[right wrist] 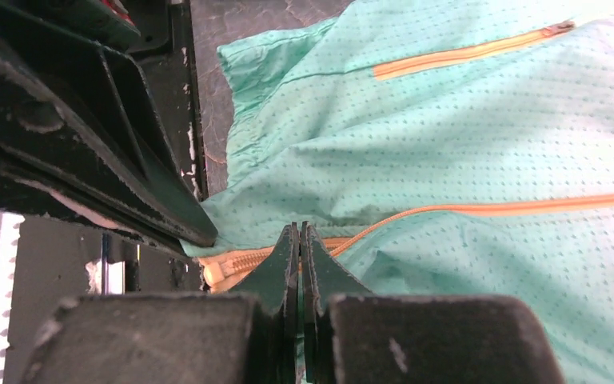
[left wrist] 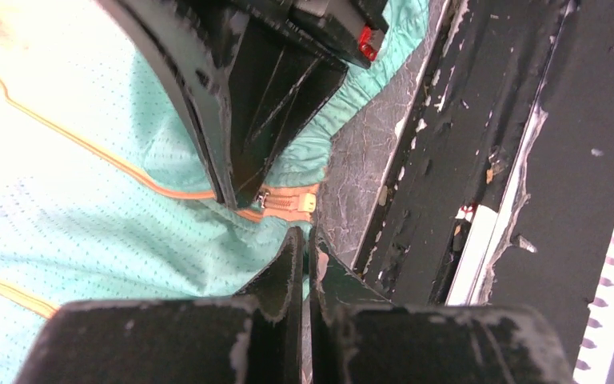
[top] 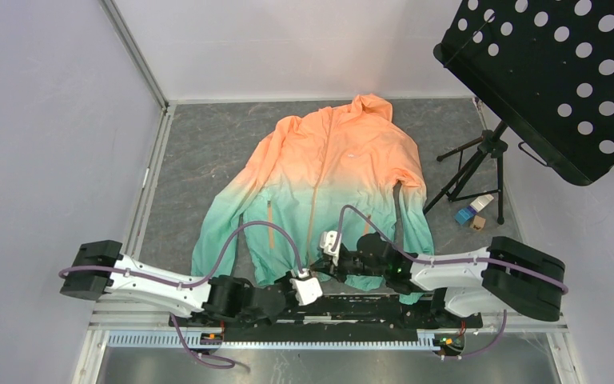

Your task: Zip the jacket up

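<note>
The jacket (top: 328,160) lies flat on the grey table, orange at the hood end and mint-green toward me. Both grippers meet at the bottom of its orange centre zipper (top: 313,208). My left gripper (left wrist: 305,240) is shut, with a sliver of mint hem pinched between its tips right beside the zipper's bottom end (left wrist: 288,202). My right gripper (right wrist: 298,232) is shut on the zipper just above that end (right wrist: 232,264), and a bit of orange shows between its tips. In the left wrist view the right gripper's fingers (left wrist: 232,120) come down onto the zipper from above.
A black perforated music stand (top: 552,80) on a tripod (top: 472,168) stands at the right, with small boxes (top: 473,212) by its feet. The black mounting rail (top: 352,308) runs just below the hem. An orange pocket zip (right wrist: 464,54) lies to the right of the centre zipper.
</note>
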Controlling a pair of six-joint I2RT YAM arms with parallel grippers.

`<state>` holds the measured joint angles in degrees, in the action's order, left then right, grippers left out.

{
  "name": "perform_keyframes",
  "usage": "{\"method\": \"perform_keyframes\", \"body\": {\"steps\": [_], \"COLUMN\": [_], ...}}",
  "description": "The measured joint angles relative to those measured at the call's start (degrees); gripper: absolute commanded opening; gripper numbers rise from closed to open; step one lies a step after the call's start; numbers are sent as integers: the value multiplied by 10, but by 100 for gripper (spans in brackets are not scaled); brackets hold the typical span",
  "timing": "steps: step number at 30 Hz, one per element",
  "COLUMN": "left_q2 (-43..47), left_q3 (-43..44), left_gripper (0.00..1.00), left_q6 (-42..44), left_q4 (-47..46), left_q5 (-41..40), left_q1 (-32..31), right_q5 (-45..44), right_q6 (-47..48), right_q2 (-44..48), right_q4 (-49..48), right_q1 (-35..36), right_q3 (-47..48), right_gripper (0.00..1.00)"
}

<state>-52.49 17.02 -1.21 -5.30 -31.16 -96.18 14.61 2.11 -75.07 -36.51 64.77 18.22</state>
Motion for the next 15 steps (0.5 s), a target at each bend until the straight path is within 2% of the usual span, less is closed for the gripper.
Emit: {"method": "perform_keyframes", "body": {"steps": [4, 9, 15], "left_q2": [0, -14, -58], "left_q3": [6, 10, 39], "left_gripper": [2, 2, 2], "left_q6": [-21, -43, -47], "left_q4": [3, -9, -5], "left_q5": [-20, -41, -65], "left_q1": [-11, -29, -47], "right_q5": [-39, -120, -210], "right_q6": [-39, -68, -48], "right_q2": [22, -8, -26], "right_q4": [-72, -169, -203], "right_q1": [0, 2, 2], "right_q3": [-46, -70, -58], "right_gripper": [0, 0, 0]}}
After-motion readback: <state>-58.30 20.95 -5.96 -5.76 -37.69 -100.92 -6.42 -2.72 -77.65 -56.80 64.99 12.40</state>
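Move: The right fingers hold the zip's slider just above the hem; the zip's collar end lies about 44 cm ahead, 5 cm to the right and roughly 4 cm lower. The hem end of the zip is some 4 cm back, straight in line; the left pocket zip is 11 cm ahead and 10 cm left, the right pocket zip 10 cm ahead and 14 cm right. From the left hand, pinching the hem, the slider is 4 cm ahead and 1 cm right, the collar end some 48 cm ahead and 6 cm right. Forward along the zip from the hem towards the collar, gathering speed, the shut right fingers draw the slider about 6 cm, rising some 2 cm and drifting slightly right as the wrist swings about 20 degrees clockwise and the fingertips tilt up. The left hand keeps its pinch on the hem beside the zip's end and eases back and to the right by 1 to 2 cm, away from the slider. ##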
